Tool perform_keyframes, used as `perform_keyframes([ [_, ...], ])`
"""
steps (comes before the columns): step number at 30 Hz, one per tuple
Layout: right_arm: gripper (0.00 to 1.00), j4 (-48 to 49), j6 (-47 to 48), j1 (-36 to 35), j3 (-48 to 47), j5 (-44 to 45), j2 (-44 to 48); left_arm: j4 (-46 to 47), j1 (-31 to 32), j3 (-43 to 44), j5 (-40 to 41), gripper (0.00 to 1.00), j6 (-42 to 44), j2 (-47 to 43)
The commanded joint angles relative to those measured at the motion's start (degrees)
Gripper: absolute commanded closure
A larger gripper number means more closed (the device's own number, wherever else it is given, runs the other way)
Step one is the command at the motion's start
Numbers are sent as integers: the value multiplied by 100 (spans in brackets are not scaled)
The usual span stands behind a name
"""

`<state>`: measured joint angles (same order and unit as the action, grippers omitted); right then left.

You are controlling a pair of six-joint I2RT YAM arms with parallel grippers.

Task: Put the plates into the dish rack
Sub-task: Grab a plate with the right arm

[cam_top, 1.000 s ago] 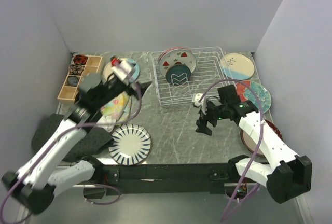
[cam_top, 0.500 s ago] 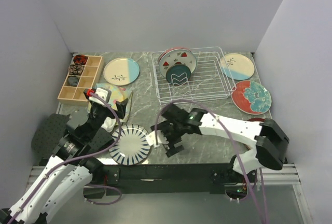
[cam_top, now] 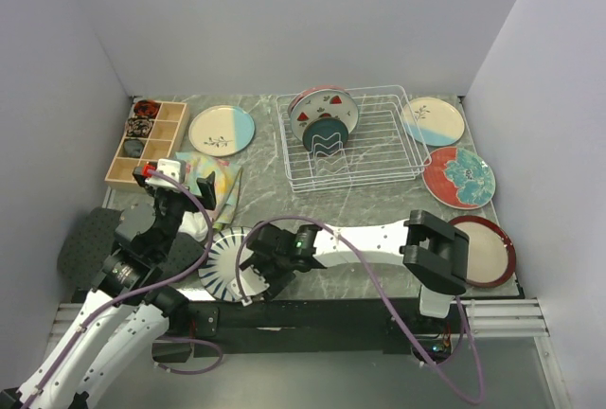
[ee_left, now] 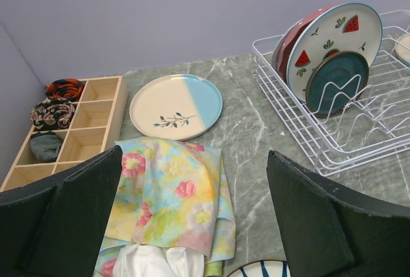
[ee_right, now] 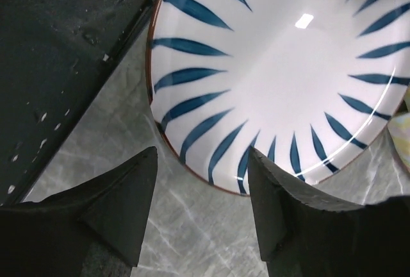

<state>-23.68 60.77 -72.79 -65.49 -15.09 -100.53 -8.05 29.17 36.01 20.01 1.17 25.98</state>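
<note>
A navy-white striped plate lies flat at the table's front left. In the right wrist view the plate fills the top, and my right gripper is open with its fingertips just at the plate's near rim. In the top view my right gripper is over the plate's right edge. My left gripper is open and empty above a floral cloth, as the left wrist view shows. The white wire dish rack holds a watermelon-print plate, a dark teal plate and a pink one behind.
Cream-and-blue plates lie left and right of the rack. A red floral plate and a red-rimmed taupe plate lie at the right. A wooden compartmented box stands back left. A dark mat lies front left.
My right arm has swung from the right side across the front of the table to the striped plate. My left arm has drawn back from the cream-and-blue plate to over the cloth.
</note>
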Motion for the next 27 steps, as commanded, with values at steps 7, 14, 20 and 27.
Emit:
perform_keyframes([
  [7, 56, 347, -66, -165, 54, 551, -441, 120, -34, 47, 64, 1, -82, -154],
  [14, 70, 320, 13, -156, 204, 560, -555, 129, -34, 29, 82, 1, -73, -181],
  [20, 100, -5, 57, -156, 221, 578, -486, 155, -34, 20, 100, 1, -82, -181],
  [27, 100, -241, -144, -139, 801, 314, 498, 199, -51, 3, 30, 1, -301, -128],
])
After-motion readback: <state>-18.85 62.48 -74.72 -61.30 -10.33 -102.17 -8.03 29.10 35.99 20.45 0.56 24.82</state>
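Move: The striped plate lies low to the right hand's left: its middle is about 10 cm left, 1 cm ahead and 4 cm below, with its nearest rim just under the open fingers. Beyond it, the white cloth sits some 19 cm left and 13 cm ahead, and the floral towel about 16 cm left and 23 cm ahead. From the left hand, the plate's middle is roughly 10 cm right, 11 cm back and 28 cm below. Downward goes the right hand, about 3 cm, sinking nearly straight to the striped plate's rim on its right-hand, front-edge side; it then stays low while the half-open fingers shut fully. They pinch the rim, one finger over the plate and the other outside it. ##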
